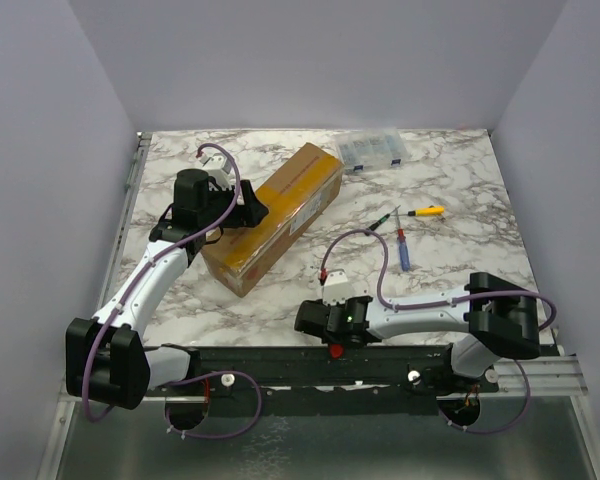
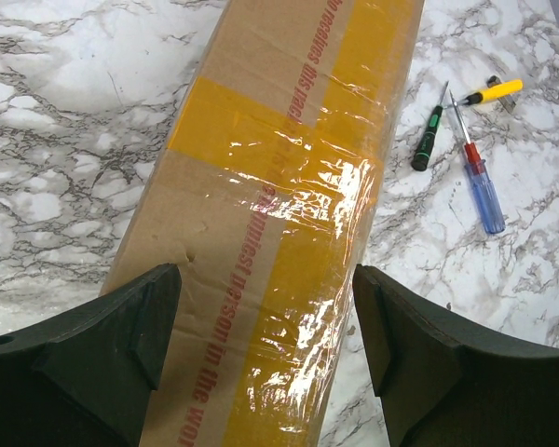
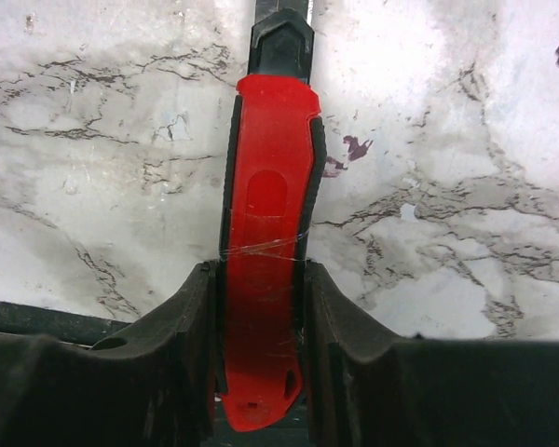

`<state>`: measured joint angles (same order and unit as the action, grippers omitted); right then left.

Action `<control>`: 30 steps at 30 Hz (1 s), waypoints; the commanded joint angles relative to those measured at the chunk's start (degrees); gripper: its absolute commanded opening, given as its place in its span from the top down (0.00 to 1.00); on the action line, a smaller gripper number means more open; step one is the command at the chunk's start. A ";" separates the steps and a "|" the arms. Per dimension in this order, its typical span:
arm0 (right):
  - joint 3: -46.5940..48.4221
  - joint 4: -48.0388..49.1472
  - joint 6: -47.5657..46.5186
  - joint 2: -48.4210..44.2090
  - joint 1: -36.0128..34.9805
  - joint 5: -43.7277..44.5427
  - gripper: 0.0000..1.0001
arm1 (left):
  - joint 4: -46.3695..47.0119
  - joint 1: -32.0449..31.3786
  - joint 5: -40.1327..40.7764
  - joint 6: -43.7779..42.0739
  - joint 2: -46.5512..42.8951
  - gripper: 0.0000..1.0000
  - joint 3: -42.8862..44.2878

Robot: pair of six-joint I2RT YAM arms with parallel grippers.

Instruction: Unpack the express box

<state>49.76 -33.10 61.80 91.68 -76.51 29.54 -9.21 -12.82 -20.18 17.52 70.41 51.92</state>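
The express box (image 1: 280, 215) is a long brown carton with yellow tape and red printing, lying diagonally on the marble table. My left gripper (image 1: 242, 212) hangs open over its near half. In the left wrist view the box (image 2: 261, 186) runs between the two spread fingers of that gripper (image 2: 265, 279), which do not touch it. My right gripper (image 1: 315, 320) is low at the table's near edge. In the right wrist view this gripper (image 3: 261, 270) has both fingers pressed against the sides of a red utility knife (image 3: 270, 186) with a black tip pointing away.
A clear plastic organiser case (image 1: 375, 150) sits at the back right. A green screwdriver (image 1: 385, 220), a yellow-handled one (image 1: 427, 211) and a blue-handled one (image 1: 404, 250) lie right of the box. A black rail (image 1: 280, 360) runs along the near edge.
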 commanded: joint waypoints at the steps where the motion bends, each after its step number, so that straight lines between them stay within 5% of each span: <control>1: -0.18 -0.31 -4.85 -2.45 0.48 5.81 1.00 | 0.11 0.06 1.21 0.05 -0.01 0.18 0.18; 15: -11.49 26.41 -33.14 -22.75 2.55 -4.02 1.00 | 0.67 5.66 6.32 4.15 -3.20 0.19 -0.64; 23: -6.96 25.81 -36.75 -28.75 2.95 3.25 1.00 | 1.59 3.00 -11.28 21.51 -8.30 0.21 1.44; 30: -0.37 26.30 -37.74 -26.12 3.33 7.49 1.00 | 13.74 -5.11 -6.59 37.24 -20.14 0.21 -10.72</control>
<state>45.65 -9.02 26.22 64.36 -73.47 32.58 -5.56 -14.22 -26.98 41.89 56.64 48.71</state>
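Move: My right fingers are already shut on the red knife, still down at the table. From that hand the express box's middle lies about 25 cm ahead and 11 cm left, some 4 cm higher; the blue screwdriver is 20 cm ahead and 17 cm right, the green one 27 cm ahead and 12 cm right. From my open left hand, the knife lies about 20 cm back, 14 cm right and 19 cm lower, the box roughly 2 cm ahead, 2 cm right, 14 cm below. Keeping my grip on the red knife, I lift it off the table about 17 cm with my right hand, drifting forward and left towards the box while the fingers tip up some 30 degrees and turn counter-clockwise. My open left hand swings about 5 cm left, then rises off from over the box, back and right towards the knife, right side rolling up. ##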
